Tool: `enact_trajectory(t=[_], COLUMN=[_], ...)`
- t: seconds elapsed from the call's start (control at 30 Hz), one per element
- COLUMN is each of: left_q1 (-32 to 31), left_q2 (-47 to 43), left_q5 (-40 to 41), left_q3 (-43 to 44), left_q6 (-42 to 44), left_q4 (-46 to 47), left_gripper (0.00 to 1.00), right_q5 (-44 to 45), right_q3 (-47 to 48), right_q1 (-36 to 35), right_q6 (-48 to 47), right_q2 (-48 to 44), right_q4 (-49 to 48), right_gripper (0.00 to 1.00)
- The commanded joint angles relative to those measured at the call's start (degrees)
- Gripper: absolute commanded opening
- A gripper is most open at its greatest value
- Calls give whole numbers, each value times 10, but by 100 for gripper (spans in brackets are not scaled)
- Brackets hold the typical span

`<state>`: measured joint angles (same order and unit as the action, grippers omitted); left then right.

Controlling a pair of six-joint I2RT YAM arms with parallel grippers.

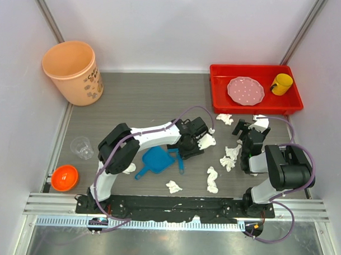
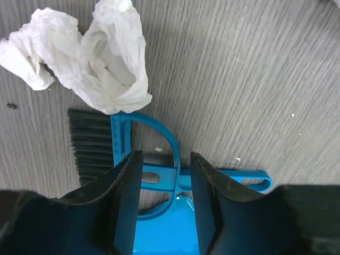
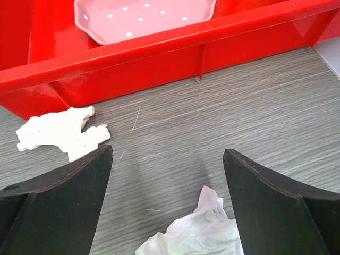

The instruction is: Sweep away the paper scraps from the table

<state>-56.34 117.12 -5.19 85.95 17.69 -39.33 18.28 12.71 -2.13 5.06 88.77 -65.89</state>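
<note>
Several white paper scraps lie on the dark grey table (image 1: pixel 137 104): one (image 1: pixel 206 141) beside my left gripper, one (image 1: pixel 224 119) near the red tray, one (image 1: pixel 231 157) by my right arm, and two (image 1: pixel 212 179) (image 1: pixel 173 187) near the front. My left gripper (image 1: pixel 184 149) (image 2: pixel 164 156) is open, its fingers astride the handle of a blue brush (image 2: pixel 159 175) that lies against the blue dustpan (image 1: pixel 154 160) (image 2: pixel 164 228). A large wad (image 2: pixel 106 58) lies just beyond the bristles. My right gripper (image 1: pixel 248 127) (image 3: pixel 167 151) is wide open above the table, with a scrap (image 3: pixel 196 234) below its fingers.
A red tray (image 1: pixel 216 93) (image 3: pixel 159 53) at the back right holds a pink plate (image 1: pixel 246 90) and a yellow cup (image 1: pixel 282 84). An orange bin (image 1: pixel 73 71) stands at the back left. A clear cup (image 1: pixel 82 147) and an orange bowl (image 1: pixel 64 177) sit at the left edge.
</note>
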Motion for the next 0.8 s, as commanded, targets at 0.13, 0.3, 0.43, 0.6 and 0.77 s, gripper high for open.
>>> enact_trajectory(t=[0.13,0.3,0.43,0.6,0.77], left_q1=[-2,-8,-20,-26,-25], left_q2=[-1,14,25,49,51], left_q5=[-18,-1,11,20,47], left_q3=[23,23,24,20,33], left_q6=[-57,-49,-44,-51,-68], left_q4=[-28,-8,-4,-11,-3], left_gripper=[41,40,38,20,0], right_q5=[5,5,4,5,5], right_q3=[6,6,6,6,6], right_q1=[-2,-2,-2,-2,-2], right_q6=[-2,-2,-3,-3,-3], right_q2=[-4,-5,-5,-4,-5], right_q4=[-26,-25,-26,-26,-26], right_gripper=[91,90,90,90,90])
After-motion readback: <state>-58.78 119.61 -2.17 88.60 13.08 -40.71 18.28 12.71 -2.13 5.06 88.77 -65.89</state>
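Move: Almost directly under the left hand, about 1 cm down and 1 cm to its left, lies the brush, bristles forward and handle back, its loop between the half-open fingers. A paper scrap touches the brush head, some 4 cm ahead and 6 cm right of the hand; the dustpan lies about 11 cm left and 3 cm back. From the idle right hand the brush is roughly 30 cm left, 14 cm back and 6 cm lower. Bobbing up just under 1 cm and then sinking about 1.5 cm, the left hand settles back and right by roughly 1 cm each way over the brush, fingers still pointing down. It then shuts the half-open fingers almost completely, pinching the rim of the brush's loop near where the handle starts. ##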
